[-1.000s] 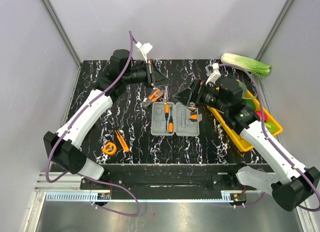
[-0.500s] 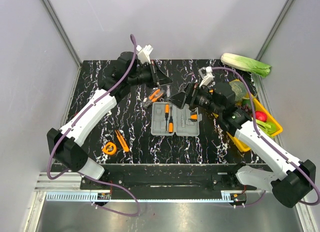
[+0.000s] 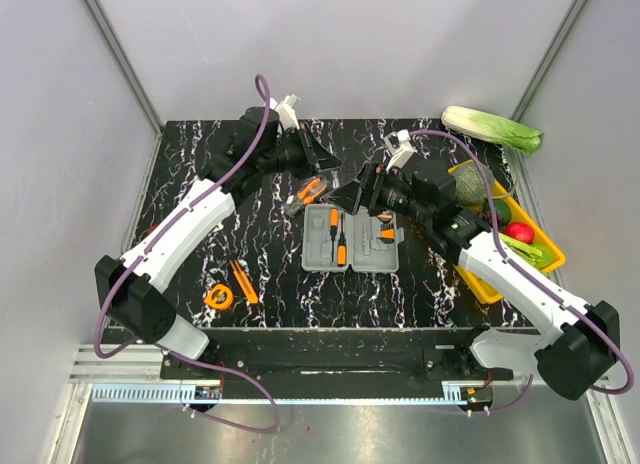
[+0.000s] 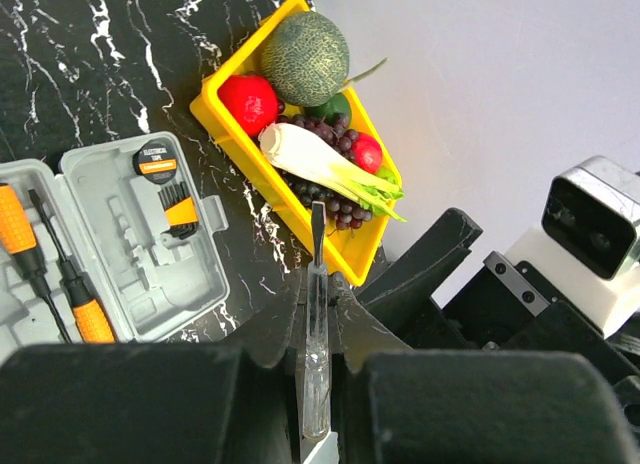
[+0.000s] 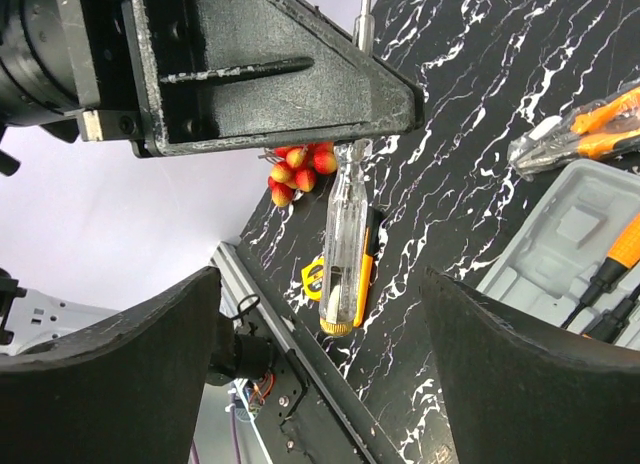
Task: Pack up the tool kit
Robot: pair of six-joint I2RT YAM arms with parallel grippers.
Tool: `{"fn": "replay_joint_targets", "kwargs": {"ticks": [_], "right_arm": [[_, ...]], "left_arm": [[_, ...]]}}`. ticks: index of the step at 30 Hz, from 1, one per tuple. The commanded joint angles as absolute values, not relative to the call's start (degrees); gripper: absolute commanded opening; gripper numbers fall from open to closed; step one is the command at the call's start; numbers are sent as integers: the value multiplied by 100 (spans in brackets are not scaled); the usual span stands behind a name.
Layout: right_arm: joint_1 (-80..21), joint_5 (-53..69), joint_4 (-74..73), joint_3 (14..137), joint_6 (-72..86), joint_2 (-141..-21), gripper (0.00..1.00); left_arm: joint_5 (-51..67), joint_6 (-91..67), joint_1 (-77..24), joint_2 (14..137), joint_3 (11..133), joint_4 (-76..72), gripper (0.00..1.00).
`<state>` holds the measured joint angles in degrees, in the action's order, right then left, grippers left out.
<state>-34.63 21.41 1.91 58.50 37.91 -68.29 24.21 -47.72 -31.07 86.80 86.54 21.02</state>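
Observation:
The grey tool kit case point(image 3: 350, 240) lies open mid-table, with two orange-handled screwdrivers point(image 3: 338, 236) in its left half. My left gripper point(image 3: 322, 157) hangs above the table behind the case, shut on a clear-handled screwdriver point(image 4: 317, 324). The shaft of that screwdriver points out past the fingertips. My right gripper point(image 3: 351, 195) is open and faces the left one. The clear handle point(image 5: 345, 246) hangs between its two wide-apart fingers point(image 5: 110, 369) without touching them. Orange pliers point(image 3: 310, 192) lie just behind the case. A tape measure point(image 3: 219, 297) and an orange knife point(image 3: 243, 281) lie at the front left.
A yellow tray point(image 3: 478, 281) of vegetables stands at the right table edge, with a cabbage point(image 3: 492, 129) beyond it. Small red fruits point(image 5: 300, 164) lie near the left table edge. In the left wrist view the tray point(image 4: 236, 141) sits right of the case point(image 4: 120, 234).
My right gripper has moved left over the case toward the left gripper, so the clear handle now sits between its fingers. The left gripper has turned slightly, still holding the screwdriver.

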Motion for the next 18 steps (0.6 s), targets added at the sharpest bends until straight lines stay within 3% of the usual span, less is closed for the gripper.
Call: {"fn": "replay_joint_targets", "kwargs": {"ticks": [1, 12, 16, 18], "right_arm": [[-3595, 1864, 422, 6117, 3779, -6961, 86], [-3630, 1679, 237, 6240, 3744, -7075, 62], [-3639, 1696, 193, 6258, 3753, -7102, 59], [-3639, 1714, 185, 6205, 3744, -7032, 66]], "left_arm": [[1978, -5106, -3146, 8552, 8570, 2267, 0], [1635, -5238, -3155, 8464, 8561, 2558, 0], [1600, -5265, -3146, 8446, 8525, 2566, 0], [1591, -5273, -3147, 8464, 8534, 2558, 0]]}}
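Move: My left hand holds the clear tester by its neck, handle middle about 4 cm back, 2 cm right and 2 cm below. My open right fingertips wait about 7 cm back, 3 cm right and 4 cm below the left hand. From my right hand, the handle is about 3 cm ahead, 1 cm left and 2 cm up; the open tool case is 5 cm back and 3 cm right, the bagged pliers 6 cm ahead and 7 cm left, both some 25 cm down. I lower my left hand about 3 cm and ease it slightly left, tipping and turning it counter-clockwise some 10 degrees, so the tester's handle settles into the gap of my right fingers. I nudge the right hand about 1 cm forward and a little down, and narrow its fingers partway around the handle; my left keeps its pinch. ##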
